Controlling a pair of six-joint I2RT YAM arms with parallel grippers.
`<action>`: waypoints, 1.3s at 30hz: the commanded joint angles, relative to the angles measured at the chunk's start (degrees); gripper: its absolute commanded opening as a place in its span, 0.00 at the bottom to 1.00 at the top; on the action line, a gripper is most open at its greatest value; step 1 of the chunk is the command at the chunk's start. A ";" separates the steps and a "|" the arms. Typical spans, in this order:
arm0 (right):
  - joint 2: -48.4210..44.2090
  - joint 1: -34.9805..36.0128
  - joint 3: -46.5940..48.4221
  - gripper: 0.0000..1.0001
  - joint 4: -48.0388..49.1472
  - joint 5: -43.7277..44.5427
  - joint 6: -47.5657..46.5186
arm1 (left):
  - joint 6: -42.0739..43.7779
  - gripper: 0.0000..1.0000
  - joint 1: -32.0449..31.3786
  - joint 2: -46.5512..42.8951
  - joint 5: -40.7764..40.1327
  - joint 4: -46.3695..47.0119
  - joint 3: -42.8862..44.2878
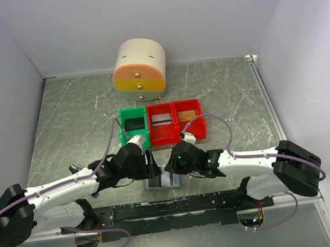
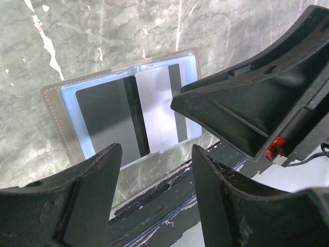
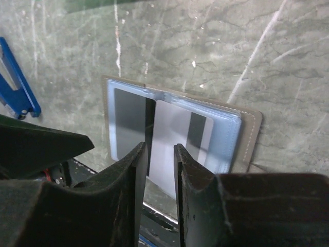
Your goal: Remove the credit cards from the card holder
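Observation:
The card holder (image 1: 162,182) lies open and flat near the table's front edge, its grey-brown cover (image 2: 51,103) (image 3: 250,134) framing pale blue pockets. One pocket holds a dark credit card (image 2: 105,121) (image 3: 128,121). A silvery credit card (image 2: 157,108) (image 3: 172,128) with a dark stripe lies in the other pocket. My right gripper (image 3: 160,146) (image 1: 171,162) hovers over that card, jaws narrowed to a small gap with the card showing between them. My left gripper (image 2: 157,149) (image 1: 150,162) stands open over the holder's near edge, empty.
A green bin (image 1: 124,132) with a black card, and two red bins (image 1: 155,138) (image 1: 200,119) with a silver and a gold card, stand just behind the arms. A round drawer unit (image 1: 139,69) sits at the back. A blue stick-shaped object (image 3: 15,77) lies left of the holder.

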 commanded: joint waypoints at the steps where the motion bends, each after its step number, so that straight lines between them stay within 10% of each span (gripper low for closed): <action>1: 1.75 -0.19 1.07 0.27 -2.80 0.71 1.22 | 1.64 0.68 -0.23 2.52 3.30 4.09 -0.61; 13: 1.99 -0.35 -1.45 0.27 -6.77 3.53 4.27 | 3.02 0.51 -0.32 16.96 14.47 14.39 1.68; 39: 1.13 -0.31 -1.53 0.27 -9.47 3.50 3.61 | 0.87 0.28 -0.32 18.91 14.40 16.65 0.96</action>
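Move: The white card in the right-hand pocket of the open card holder lies some 5 cm to the right of my left hand, 1 cm ahead and about 6 cm below; from my right hand it is about 4 cm below, 1 cm back and 1 cm right. The dark card lies 6 cm to the left of the white one, level with it. The green tray's middle stands roughly 25 cm beyond the white card and 12 cm left of it, the red tray equally far out and 6 cm right of it. I lower my left hand about 5 cm while carrying it 4 cm right and a little back, turning slightly clockwise, down to the white card's near end beside the fold, and close its fingers from wide to under a third open on that end. My right hand, opening unchanged, sinks nearly 3 cm and goes 3 cm right over the card's right part, its tips coming onto the card to steady it. ##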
